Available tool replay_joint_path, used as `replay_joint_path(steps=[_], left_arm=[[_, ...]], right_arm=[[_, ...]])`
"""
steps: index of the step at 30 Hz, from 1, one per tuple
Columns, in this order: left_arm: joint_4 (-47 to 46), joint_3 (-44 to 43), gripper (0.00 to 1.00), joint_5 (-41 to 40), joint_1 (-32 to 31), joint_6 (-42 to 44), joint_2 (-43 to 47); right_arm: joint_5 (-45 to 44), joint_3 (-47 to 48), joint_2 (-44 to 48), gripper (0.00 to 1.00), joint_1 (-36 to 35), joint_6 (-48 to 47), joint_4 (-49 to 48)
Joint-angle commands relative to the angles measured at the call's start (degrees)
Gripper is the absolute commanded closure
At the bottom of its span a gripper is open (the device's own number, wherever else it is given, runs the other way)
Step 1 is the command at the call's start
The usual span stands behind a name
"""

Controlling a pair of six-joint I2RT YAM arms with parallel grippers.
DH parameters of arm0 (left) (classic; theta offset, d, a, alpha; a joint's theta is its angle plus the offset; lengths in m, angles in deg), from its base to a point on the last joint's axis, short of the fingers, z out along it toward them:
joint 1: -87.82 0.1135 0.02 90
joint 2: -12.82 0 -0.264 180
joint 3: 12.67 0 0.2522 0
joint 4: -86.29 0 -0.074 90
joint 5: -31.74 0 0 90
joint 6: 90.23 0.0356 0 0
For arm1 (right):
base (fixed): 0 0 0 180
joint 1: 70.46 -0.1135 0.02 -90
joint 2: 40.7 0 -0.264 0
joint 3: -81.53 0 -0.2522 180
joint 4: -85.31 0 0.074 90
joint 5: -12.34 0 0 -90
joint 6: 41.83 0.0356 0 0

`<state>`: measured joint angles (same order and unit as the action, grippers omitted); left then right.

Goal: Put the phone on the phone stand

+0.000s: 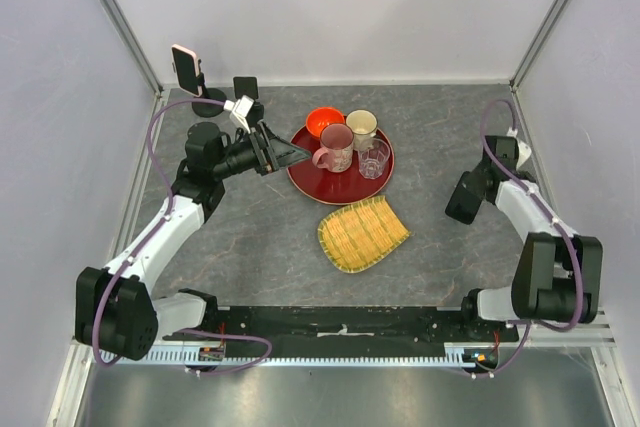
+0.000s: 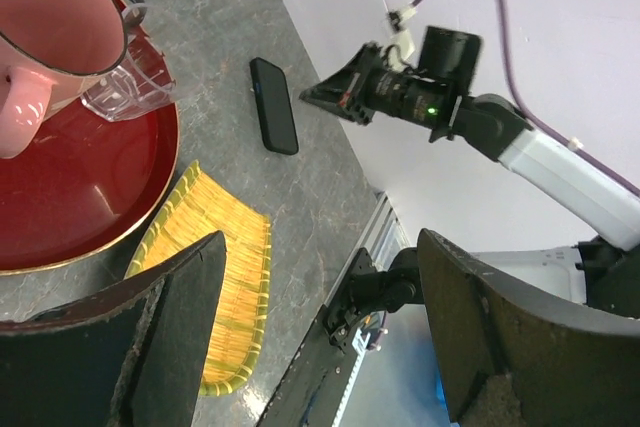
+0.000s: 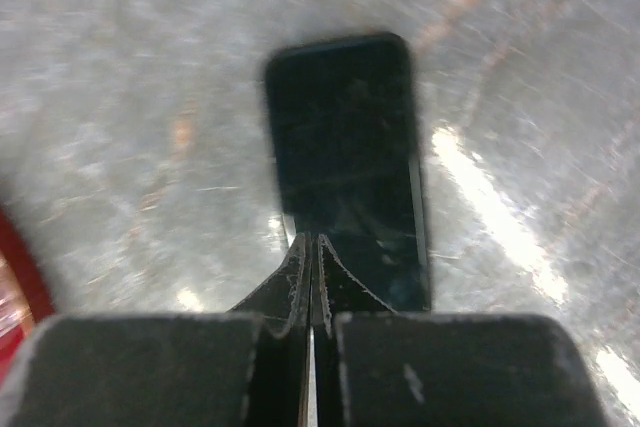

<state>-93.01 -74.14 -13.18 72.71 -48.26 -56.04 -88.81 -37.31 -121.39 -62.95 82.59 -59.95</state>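
A black phone (image 3: 345, 162) lies flat on the grey table; it also shows in the left wrist view (image 2: 273, 104). My right gripper (image 3: 312, 242) is shut and empty, its tips just over the phone's near end; whether they touch it I cannot tell. In the top view the right gripper (image 1: 461, 202) hides part of the phone. An empty black phone stand (image 1: 247, 89) is at the back left, beside a second stand holding a pink-cased phone (image 1: 185, 67). My left gripper (image 1: 287, 155) is open and empty at the red tray's left rim; it also shows in its wrist view (image 2: 320, 337).
A red round tray (image 1: 340, 185) holds an orange bowl (image 1: 323, 123), a pink mug (image 1: 336, 147), a cream cup (image 1: 361, 127) and a clear glass (image 1: 373, 158). A yellow woven basket (image 1: 362, 233) lies in front of it. Walls close in on three sides.
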Motion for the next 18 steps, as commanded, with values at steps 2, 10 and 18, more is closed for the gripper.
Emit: replay_joint_path(steps=[2, 10, 18], left_arm=[[0.93, -2.48, 0.17, -1.14, 0.26, 3.65, -0.31], [-1.52, -1.87, 0.17, 0.53, 0.35, 1.72, -1.63], [-4.52, -1.08, 0.17, 2.73, 0.26, -0.31, -1.54]], right_arm=[[-4.92, 3.40, 5.63, 1.00, -2.85, -3.92, -5.07], [-1.42, 11.03, -4.20, 0.02, -1.00, -6.02, 7.04], [0.42, 25.37, -20.56, 0.02, -0.65, -9.71, 22.45]])
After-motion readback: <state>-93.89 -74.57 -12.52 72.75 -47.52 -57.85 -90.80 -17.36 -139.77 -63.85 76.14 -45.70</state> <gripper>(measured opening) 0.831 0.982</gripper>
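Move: The phone lies flat almost under the right hand's shut fingertips, some 2 cm ahead, about 1 cm to the right and 6 cm below. The glass on the tray stands roughly 25 cm to the left and 11 cm farther out, and the yellow basket about 26 cm left and 7 cm nearer the base. From the idle left hand, the phone is some 50 cm right, 5 cm ahead and 27 cm below. With its shut fingers clear above the phone, the right hand first lifts about 5 cm while easing some 3 cm forward, and near the top of that rise the fingers spring wide open. It then sinks about 7 cm straight down towards the phone, the wrist tipping some 25 degrees so the fingers point more steeply down, and ends open a few centimetres above the phone with a finger out beyond each long edge. ##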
